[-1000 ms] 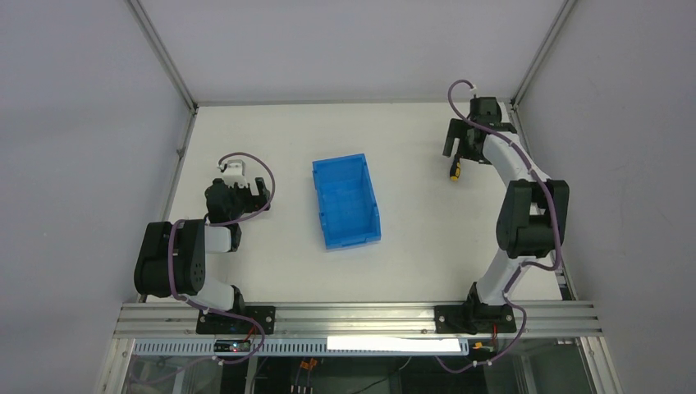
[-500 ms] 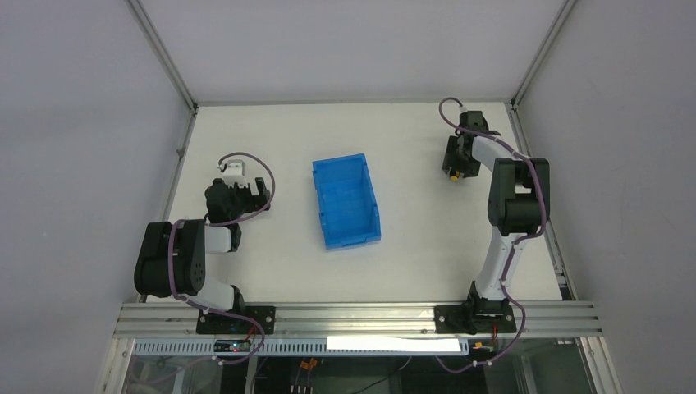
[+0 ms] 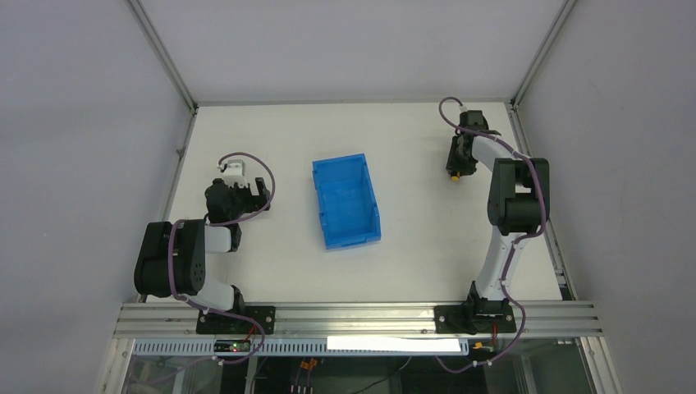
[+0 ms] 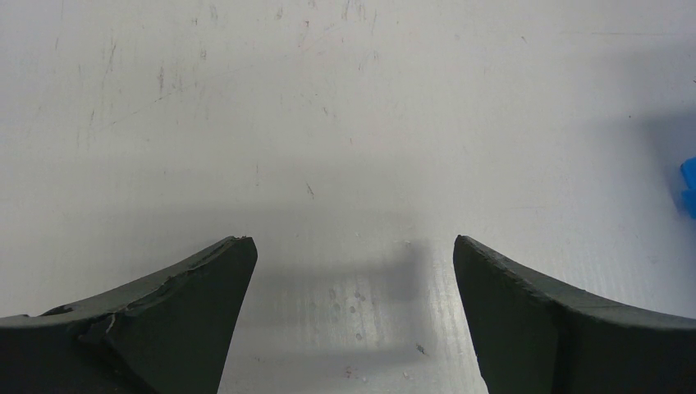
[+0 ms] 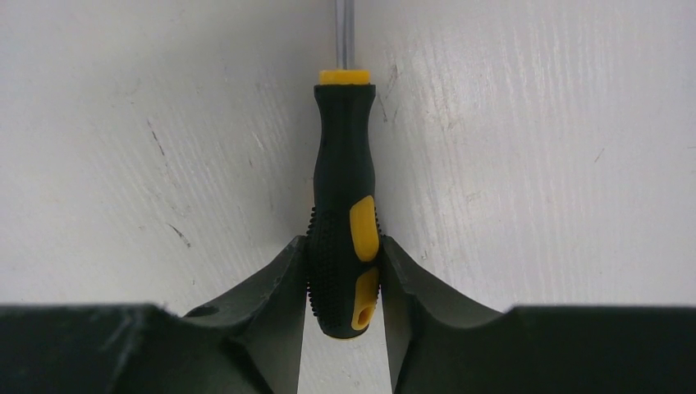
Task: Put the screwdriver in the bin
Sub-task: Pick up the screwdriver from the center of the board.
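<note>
The screwdriver (image 5: 343,213) has a black and orange-yellow handle and a thin metal shaft that points away from me. My right gripper (image 5: 345,250) is shut on its handle, low over the white table at the far right; from above only the yellow end of the screwdriver (image 3: 453,174) shows under my right gripper (image 3: 456,164). The bright blue bin (image 3: 345,200) stands open and empty in the middle of the table, well left of the screwdriver. My left gripper (image 4: 351,246) is open and empty over bare table, and it sits at the left in the top view (image 3: 233,174).
Aluminium frame posts and grey walls close in the white table (image 3: 410,246). A corner of the blue bin (image 4: 688,185) shows at the right edge of the left wrist view.
The right arm drew back from the far right corner and the gripper came down over the screwdriver's handle. The left arm and the bin have not moved.
</note>
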Robot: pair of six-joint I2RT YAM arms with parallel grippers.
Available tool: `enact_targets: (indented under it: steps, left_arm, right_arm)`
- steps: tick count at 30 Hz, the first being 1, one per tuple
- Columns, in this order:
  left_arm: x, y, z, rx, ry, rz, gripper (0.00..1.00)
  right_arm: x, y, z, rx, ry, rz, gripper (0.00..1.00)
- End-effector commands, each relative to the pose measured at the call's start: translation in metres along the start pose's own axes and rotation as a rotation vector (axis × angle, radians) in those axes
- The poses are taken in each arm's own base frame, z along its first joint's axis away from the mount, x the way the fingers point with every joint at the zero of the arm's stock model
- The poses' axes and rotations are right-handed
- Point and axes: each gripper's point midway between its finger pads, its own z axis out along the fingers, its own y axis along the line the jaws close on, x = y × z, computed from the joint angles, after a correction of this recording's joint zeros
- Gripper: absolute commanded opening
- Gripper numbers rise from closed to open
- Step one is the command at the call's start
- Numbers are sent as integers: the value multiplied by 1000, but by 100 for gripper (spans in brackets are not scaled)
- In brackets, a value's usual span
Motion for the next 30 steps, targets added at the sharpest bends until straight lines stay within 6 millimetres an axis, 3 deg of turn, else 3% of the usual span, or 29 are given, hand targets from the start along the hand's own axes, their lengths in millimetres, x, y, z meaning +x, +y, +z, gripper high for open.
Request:
enact_targets:
  steps: [1, 7, 14, 22, 30]
  left_arm:
    - [-14, -3, 5, 11, -42, 23, 99]
    - [-14, -3, 5, 11, -42, 23, 99]
    - [-14, -3, 5, 12, -41, 23, 99]
    - [-14, -3, 5, 11, -42, 23, 99]
    - [-13, -3, 5, 11, -41, 23, 99]
  right_arm:
    - [-26, 4, -22, -28, -81, 18, 14]
    - [-50, 0, -75, -40, -191, 18, 11]
    - [-74, 0, -147, -79, -317, -2, 0]
    - [-95, 3, -227, -144, -443, -2, 0]
    - [-102, 9, -303, -217, -555, -8, 0]
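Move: The screwdriver is already pinched by the rear of its handle between the right hand's fingers and still lies on the board, shaft pointing forward, so its middle is about 5 cm ahead of that hand. The blue bin's middle lies roughly 33 cm to the right hand's left and 9 cm back, about 2 cm above it. From the idle left hand the bin is some 30 cm to the right, about 3 cm back and slightly lower. The screwdriver comes up off the board in the right hand, which lifts it almost straight up by about 25 cm, slow at first and then quickly, easing a few centimetres back towards the base near the end. The wrist tips the fingers up and forward by some 25 degrees on the way; the pads keep their pinch on both sides of the handle. ##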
